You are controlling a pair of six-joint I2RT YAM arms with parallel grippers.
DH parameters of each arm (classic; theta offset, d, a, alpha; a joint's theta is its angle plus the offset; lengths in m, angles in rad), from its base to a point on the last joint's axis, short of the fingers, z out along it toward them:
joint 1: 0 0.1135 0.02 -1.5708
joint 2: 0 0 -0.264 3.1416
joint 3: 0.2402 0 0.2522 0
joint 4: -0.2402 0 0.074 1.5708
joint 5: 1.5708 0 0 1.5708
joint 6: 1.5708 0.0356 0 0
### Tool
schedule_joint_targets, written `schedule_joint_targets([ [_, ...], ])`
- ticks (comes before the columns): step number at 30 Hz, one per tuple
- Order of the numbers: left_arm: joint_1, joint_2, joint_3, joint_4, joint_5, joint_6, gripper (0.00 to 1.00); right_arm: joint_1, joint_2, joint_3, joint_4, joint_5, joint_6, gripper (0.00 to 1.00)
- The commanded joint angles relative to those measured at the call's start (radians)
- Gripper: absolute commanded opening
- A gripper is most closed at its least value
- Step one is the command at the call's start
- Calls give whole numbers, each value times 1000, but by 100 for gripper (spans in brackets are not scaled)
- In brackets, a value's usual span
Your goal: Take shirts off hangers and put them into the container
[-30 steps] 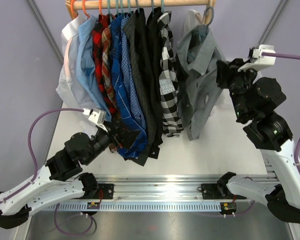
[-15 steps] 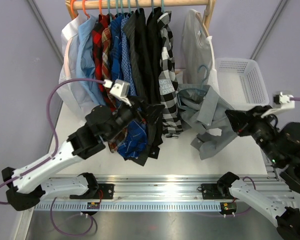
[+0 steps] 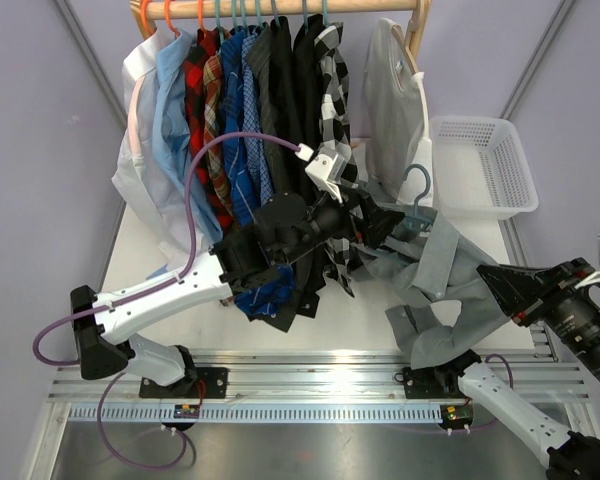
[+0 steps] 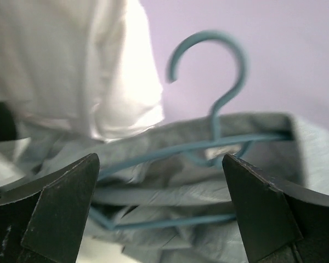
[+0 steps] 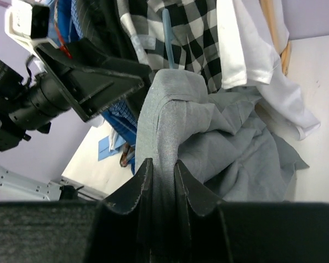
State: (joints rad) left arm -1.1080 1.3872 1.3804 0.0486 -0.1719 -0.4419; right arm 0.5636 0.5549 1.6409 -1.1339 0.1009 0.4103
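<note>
A plain grey shirt (image 3: 438,268) is off the rail and stretched over the table, with a teal hanger (image 3: 417,193) still inside its collar. My right gripper (image 3: 496,284) is shut on a fold of that grey shirt (image 5: 230,145) at the near right. My left gripper (image 3: 378,222) stands open just left of the hanger, its fingers apart on either side of the hanger (image 4: 219,118) without touching it. The other shirts (image 3: 250,110) hang in a row on the rail. The white lattice container (image 3: 485,165) sits at the far right.
A wooden rail (image 3: 280,8) crosses the back, with a white shirt (image 3: 392,90) hanging at its right end next to the container. The left arm (image 3: 180,290) reaches diagonally across the table in front of the hanging shirts. A metal rail (image 3: 320,385) runs along the near edge.
My right gripper pulled the grey shirt down and toward the near right, uncovering the container. My left arm swung up and right to the hanger.
</note>
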Motion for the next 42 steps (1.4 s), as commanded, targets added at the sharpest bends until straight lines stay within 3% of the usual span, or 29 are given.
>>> schedule_joint_targets([
  [1, -33, -2, 98, 115, -27, 19, 99, -40, 0, 59, -9, -144, -7, 0],
  [10, -94, 88, 206, 74, -14, -17, 99, -103, -4, 126, -40, -228, -36, 0],
  [16, -170, 133, 221, 36, -115, -7, 99, -106, -7, 129, -12, -242, -31, 0],
  [29, -227, 138, 192, 16, -235, -73, 97, -110, -18, 129, 26, -193, -34, 0],
  [32, -227, 153, 198, 16, -232, -75, 69, -110, -24, 131, 46, -193, -36, 0],
  [34, -227, 164, 210, 5, -239, -73, 45, -111, -24, 126, 51, -204, -34, 0],
  [36, -227, 171, 212, 7, -238, -75, 32, -110, -27, 120, 56, -202, -34, 0],
  [37, -227, 171, 213, 11, -236, -77, 21, -111, -29, 117, 57, -199, -34, 0],
  [42, -227, 177, 213, 22, -230, -89, 11, -110, -33, 94, 75, -210, -34, 0],
])
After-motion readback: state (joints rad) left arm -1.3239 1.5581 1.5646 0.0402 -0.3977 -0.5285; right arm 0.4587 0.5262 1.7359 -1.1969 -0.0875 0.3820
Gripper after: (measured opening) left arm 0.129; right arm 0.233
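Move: The grey shirt's hanger neck is about 7 cm to the right of the open left gripper, some 2 cm back and roughly 2 cm higher. The white shirt on the rack hangs some 17 cm ahead of that gripper, at about its height. The checked shirt hangs some 12 cm ahead and 11 cm to the left, a little lower. From the right gripper, still pinching the grey shirt near its shoulder, the neck lies about 15 cm ahead and 12 cm left, a touch lower. Bring the left gripper right and back to the hanger neck, about 6 cm right and 5 cm back, first rising about 6 cm and then sinking most of that again. Close the fingers on the neck just below the hook. Meanwhile, keep the right grip on the shirt and draw it back about 4 cm, then hold. ##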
